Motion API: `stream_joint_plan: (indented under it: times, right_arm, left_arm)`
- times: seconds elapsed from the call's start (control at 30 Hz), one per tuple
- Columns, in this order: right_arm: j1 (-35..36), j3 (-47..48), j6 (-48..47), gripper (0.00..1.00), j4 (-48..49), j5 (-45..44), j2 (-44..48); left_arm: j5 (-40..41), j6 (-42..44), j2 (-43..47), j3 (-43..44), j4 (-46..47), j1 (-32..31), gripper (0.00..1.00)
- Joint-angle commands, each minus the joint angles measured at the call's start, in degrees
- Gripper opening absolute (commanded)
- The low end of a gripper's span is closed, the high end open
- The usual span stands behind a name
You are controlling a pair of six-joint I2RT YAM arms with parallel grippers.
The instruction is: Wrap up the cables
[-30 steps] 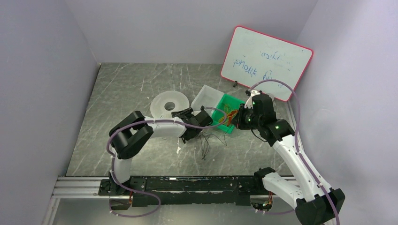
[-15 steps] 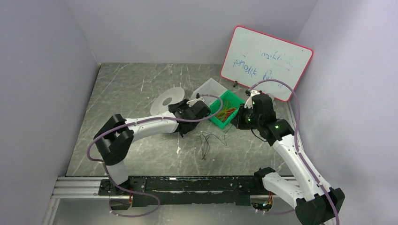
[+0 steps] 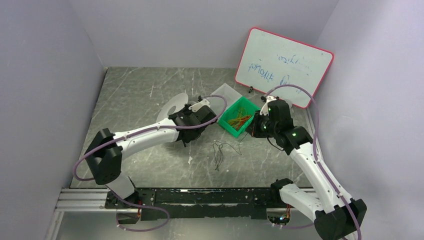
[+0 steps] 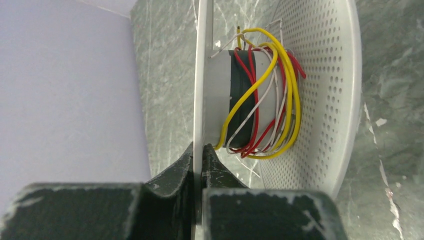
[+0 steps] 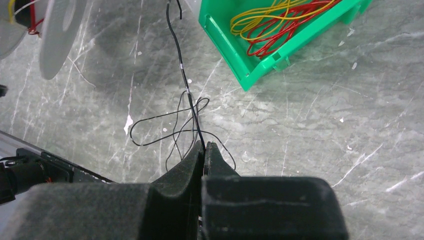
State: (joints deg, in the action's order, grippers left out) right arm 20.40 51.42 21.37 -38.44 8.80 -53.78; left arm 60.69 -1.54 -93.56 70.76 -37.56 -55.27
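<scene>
A white spool (image 4: 202, 75) stands on edge, with yellow, red and white cables (image 4: 265, 100) wound round its hub in front of its perforated flange (image 4: 320, 90). My left gripper (image 4: 201, 152) is shut on the rim of the thin flange; from above it (image 3: 192, 112) sits over the spool (image 3: 172, 107). My right gripper (image 5: 204, 145) is shut on a black cable (image 5: 186, 85) that runs down to the table. Loose loops of the black cable (image 3: 220, 150) lie on the table. More yellow and red cables (image 5: 275, 22) lie in the green bin (image 5: 220, 40).
The green bin (image 3: 226, 125) sits between the two grippers, with a clear plastic tray (image 3: 222, 95) behind it. A red-framed whiteboard (image 3: 282, 67) leans at the back right. Grey walls close in the table on three sides.
My left gripper has shut on the spool's flange and moved back and to the left, tipping the spool up from lying flat. The right arm has held still.
</scene>
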Motion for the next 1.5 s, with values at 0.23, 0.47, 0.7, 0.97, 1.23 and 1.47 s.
stream_joint_plan:
  times: [0.23,0.47,0.7,0.97,1.23,1.47]
  right_arm:
    - [-0.52,2.02,-2.09,0.00,1.47,1.91,-0.74]
    - [-0.48,4.67,-6.70,0.00,2.07,5.63,-0.60]
    - [-0.48,8.96,-14.85,0.00,2.48,15.32,-0.64]
    - [-0.08,12.89,-24.93,0.00,2.91,27.51,-0.72]
    - [0.16,15.25,-24.82,0.00,4.02,35.62,-3.55]
    - [2.53,17.95,-27.52,0.00,-3.04,36.26,-7.57]
  left_arm:
    - [-9.84,-15.22,14.18,-1.61,-6.29,0.15,0.07]
    - [-20.53,-18.39,23.73,-5.22,-4.40,0.16,0.07]
    - [-29.21,-18.48,31.92,-10.21,-1.69,0.16,0.07]
    - [-36.72,-17.56,35.70,-14.41,1.52,0.16,0.07]
    - [-37.50,-16.87,34.51,-16.83,3.42,0.16,0.07]
    - [-37.87,-16.32,33.17,-17.83,4.13,0.16,0.12]
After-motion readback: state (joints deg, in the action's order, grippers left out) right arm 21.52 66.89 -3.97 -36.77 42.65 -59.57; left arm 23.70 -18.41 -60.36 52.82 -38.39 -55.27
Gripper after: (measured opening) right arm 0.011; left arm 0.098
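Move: About 7 cm ahead of the left hand and 6 cm below it is the middle of the spool it already holds by one flange. The black cable's heap lies some 18 cm to that hand's right, 7 cm back and 17 cm below. From the right hand, already pinching the cable near its free end, the spool is about 28 cm left and 10 cm ahead. The heap is some 12 cm left and about level, the green box 16 cm ahead and 3 cm left. Drawing the spool back about 10 cm towards its own base, the left hand keeps its pinch on the flange and rolls its left side down some 40 degrees, rising slightly and then sinking again. The right hand waits briefly, then climbs about 11 cm and swings 8 cm left towards the spool, turning about 40 degrees counter-clockwise and tipping its fingers up, cable still gripped. ##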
